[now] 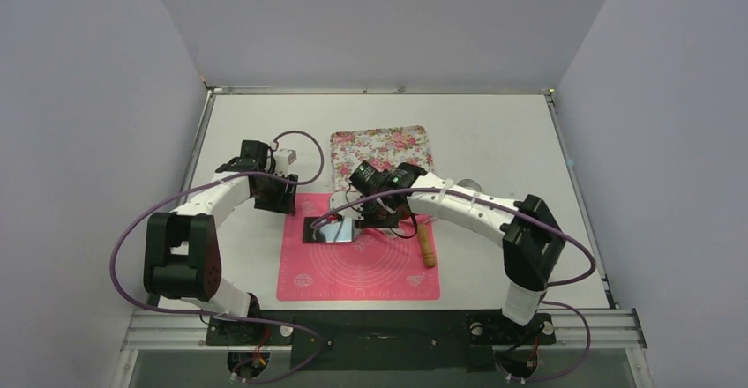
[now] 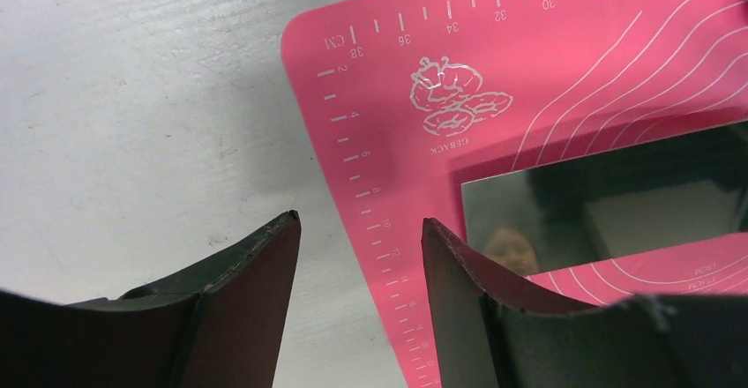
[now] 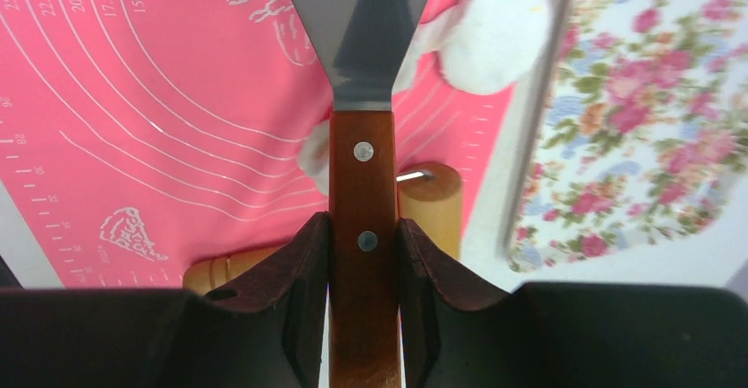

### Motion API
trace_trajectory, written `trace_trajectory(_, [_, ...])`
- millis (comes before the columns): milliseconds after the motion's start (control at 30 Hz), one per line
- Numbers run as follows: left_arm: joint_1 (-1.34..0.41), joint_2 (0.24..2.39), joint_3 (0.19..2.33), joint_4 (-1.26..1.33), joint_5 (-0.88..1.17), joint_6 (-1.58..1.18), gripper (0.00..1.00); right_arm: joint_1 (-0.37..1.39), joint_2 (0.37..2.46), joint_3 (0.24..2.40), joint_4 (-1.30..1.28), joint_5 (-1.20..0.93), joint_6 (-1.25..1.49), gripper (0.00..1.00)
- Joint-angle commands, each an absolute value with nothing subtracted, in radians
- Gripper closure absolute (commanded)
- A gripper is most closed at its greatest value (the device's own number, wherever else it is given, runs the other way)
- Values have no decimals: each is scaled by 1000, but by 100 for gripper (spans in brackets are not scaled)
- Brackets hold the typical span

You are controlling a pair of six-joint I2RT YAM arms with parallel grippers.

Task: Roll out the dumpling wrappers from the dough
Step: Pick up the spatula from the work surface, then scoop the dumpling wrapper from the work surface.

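My right gripper (image 3: 363, 222) is shut on the wooden handle of a metal spatula (image 3: 362, 167), whose shiny blade (image 1: 331, 229) lies over the pink mat (image 1: 353, 273). Past the blade, near the mat's edge, lies a round white dumpling wrapper (image 3: 494, 35). A small white bit of dough (image 3: 311, 154) shows left of the handle. In the top view the right arm hides both. My left gripper (image 2: 357, 222) stands open over the mat's far left corner (image 2: 304, 35), nothing between its fingers.
A wooden rolling pin (image 1: 426, 245) lies on the mat's right side, under my right gripper (image 3: 430, 196). A floral tray (image 1: 381, 150) sits just behind the mat. The spatula blade (image 2: 600, 203) mirrors the room in the left wrist view.
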State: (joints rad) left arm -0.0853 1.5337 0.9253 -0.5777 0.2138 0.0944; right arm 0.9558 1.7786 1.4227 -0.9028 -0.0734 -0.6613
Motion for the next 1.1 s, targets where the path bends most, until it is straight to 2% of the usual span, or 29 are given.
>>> trace_trajectory(0, [-87, 1516, 928, -530, 230, 103, 49, 920, 1623, 1534, -947, -57, -676, 100])
trace_trajectory(200, [-96, 1520, 933, -537, 242, 97, 49, 799, 1526, 1519, -1029, 7, -628, 100])
trace_trajectory(333, [-141, 1532, 924, -541, 225, 111, 49, 733, 1490, 1468, -1053, 145, -602, 100])
trace_trajectory(667, [-167, 1551, 926, -542, 196, 115, 49, 715, 1516, 1412, -1114, 325, -539, 100])
trace_trajectory(1067, [-167, 1554, 925, -540, 192, 115, 49, 812, 1482, 1477, -1219, 281, -525, 100])
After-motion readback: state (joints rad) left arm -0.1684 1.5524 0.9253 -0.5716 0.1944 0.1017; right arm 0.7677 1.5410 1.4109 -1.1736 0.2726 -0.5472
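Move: The right gripper already holds the spatula by its handle, just clear of the mat, with the blade pointing left. The round dough wrapper lies about 7 cm ahead of this hand, 7 cm to its left and 7 cm below. The roller's barrel is some 5 cm ahead and 6 cm right, and the metal cutter about 12 cm ahead and 20 cm right. From the left gripper, the wrapper is roughly 4 cm ahead and 22 cm right. Keep the spatula handle pinched and lift it steeply, about 10 cm, then sweep the right gripper some 15 cm right and a little forward over the roller, sinking about 3 cm. Turn it roughly 25 degrees clockwise on the way and dip the blade end, then ease back slightly. Shift the open left gripper about 2 cm right. ##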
